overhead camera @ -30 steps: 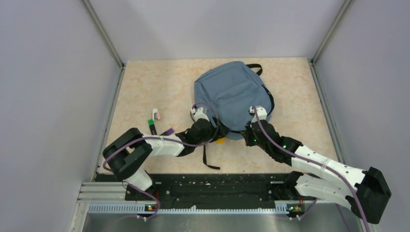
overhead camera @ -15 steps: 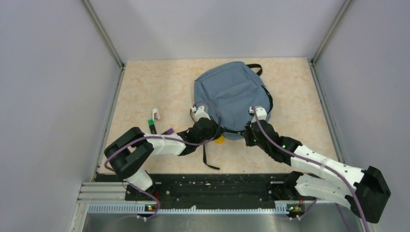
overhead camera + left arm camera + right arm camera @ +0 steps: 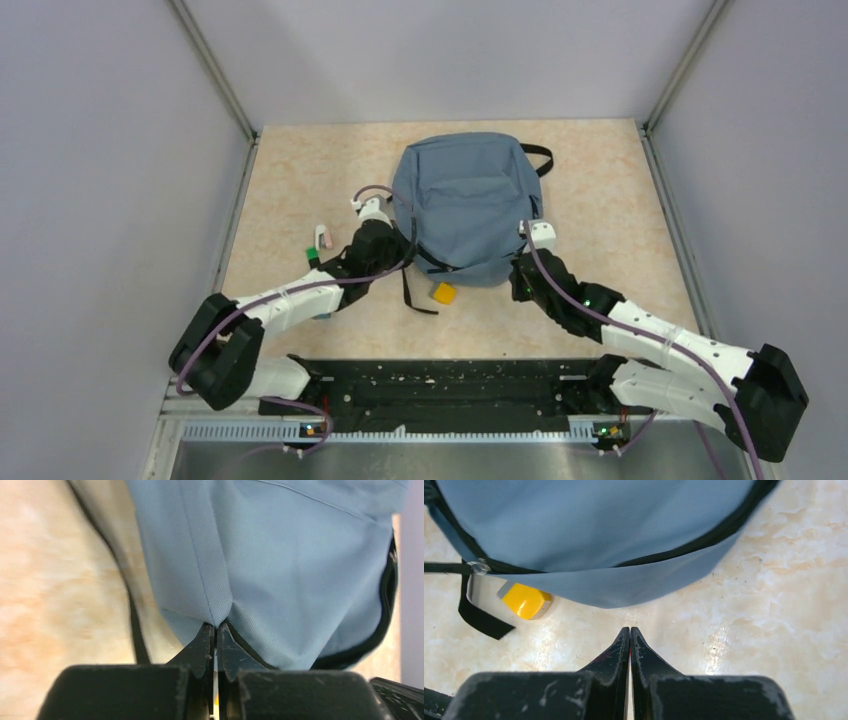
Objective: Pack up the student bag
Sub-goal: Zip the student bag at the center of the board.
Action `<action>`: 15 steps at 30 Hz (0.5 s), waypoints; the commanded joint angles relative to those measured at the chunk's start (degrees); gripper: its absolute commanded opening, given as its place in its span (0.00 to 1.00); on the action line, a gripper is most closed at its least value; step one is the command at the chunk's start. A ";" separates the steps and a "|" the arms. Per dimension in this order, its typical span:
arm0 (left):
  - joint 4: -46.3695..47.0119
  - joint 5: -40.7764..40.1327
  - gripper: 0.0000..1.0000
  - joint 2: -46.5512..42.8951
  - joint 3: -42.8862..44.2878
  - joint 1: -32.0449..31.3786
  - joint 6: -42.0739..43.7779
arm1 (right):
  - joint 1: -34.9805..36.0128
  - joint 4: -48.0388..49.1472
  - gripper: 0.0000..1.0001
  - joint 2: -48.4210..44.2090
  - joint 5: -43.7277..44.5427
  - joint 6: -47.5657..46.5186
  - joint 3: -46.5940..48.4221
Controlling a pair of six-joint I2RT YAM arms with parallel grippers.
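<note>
The student bag (image 3: 460,205), a blue-grey backpack, lies flat in the middle of the table. My left gripper (image 3: 395,243) is at its left near edge. In the left wrist view this gripper (image 3: 216,626) is shut on a pinched fold of the bag's fabric (image 3: 280,555). My right gripper (image 3: 519,280) sits just short of the bag's right near edge. In the right wrist view it (image 3: 629,628) is shut with nothing in it, and the bag's hem (image 3: 589,525) lies a short way beyond its tips.
A small yellow block (image 3: 443,293) lies on the table by the bag's near edge, beside a loose black strap (image 3: 408,295). A pink-and-white item (image 3: 322,236) and a green one (image 3: 314,258) lie to the left. Grey walls enclose the table.
My left gripper has shut on the bag's edge and swung left and away, dragging and turning the bag leftwards. The yellow block now lies uncovered. The right arm has barely moved.
</note>
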 commanded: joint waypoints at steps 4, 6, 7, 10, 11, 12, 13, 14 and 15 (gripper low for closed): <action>-2.92 8.36 0.00 -5.66 -0.53 7.59 10.31 | 0.62 2.89 0.00 0.21 -1.69 -0.52 0.37; -3.06 12.38 0.00 -5.31 -0.04 7.61 11.29 | 0.70 6.39 0.00 0.48 -6.94 -0.46 -0.15; -3.53 14.12 0.00 -4.97 0.43 7.65 11.55 | 0.91 7.83 0.00 0.91 -9.02 -0.38 -0.23; -3.51 18.94 0.00 -4.08 1.23 7.54 11.20 | 4.87 9.83 0.27 2.88 -7.49 0.27 1.17; -2.42 20.37 0.00 -3.89 0.82 7.53 10.90 | 6.69 10.63 0.36 3.72 -6.52 0.18 1.66; -1.31 21.43 0.00 -3.79 0.37 7.52 10.45 | 8.05 11.85 0.43 4.49 -6.03 -0.03 2.00; -0.43 22.08 0.00 -3.70 -0.01 7.57 9.96 | 9.41 13.66 0.50 5.27 -6.26 -0.96 2.13; 0.07 22.41 0.00 -3.65 -0.34 7.50 9.57 | 10.69 16.36 0.55 6.00 -6.25 -2.32 1.88; 0.20 22.50 0.00 -3.62 -0.48 7.50 9.29 | 11.79 19.54 0.59 6.70 -6.27 -3.96 1.34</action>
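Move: The zip pull on the bag's near edge lies about 13 cm to the left of my right hand, roughly level with it front to back, and some 4 cm lower. The yellow block sits about 14 cm left and 5 cm back of that hand, 9 cm down on the table; the bag's middle is some 12 cm ahead and 10 cm left, 5 cm down. From my left hand, already pinching the bag's near-left corner, the pull is about 8 cm right, 5 cm back and 3 cm lower. I keep the bag's corner pinched in my left hand, drawing it about 4 cm to the left, then easing it back towards my base and partly right again while turning some 10 degrees clockwise. My right hand waits briefly, then sweeps about 6 cm left and slightly back along the bag's near edge towards the zip pull, turning counter-clockwise as its shut fingers open about halfway. ##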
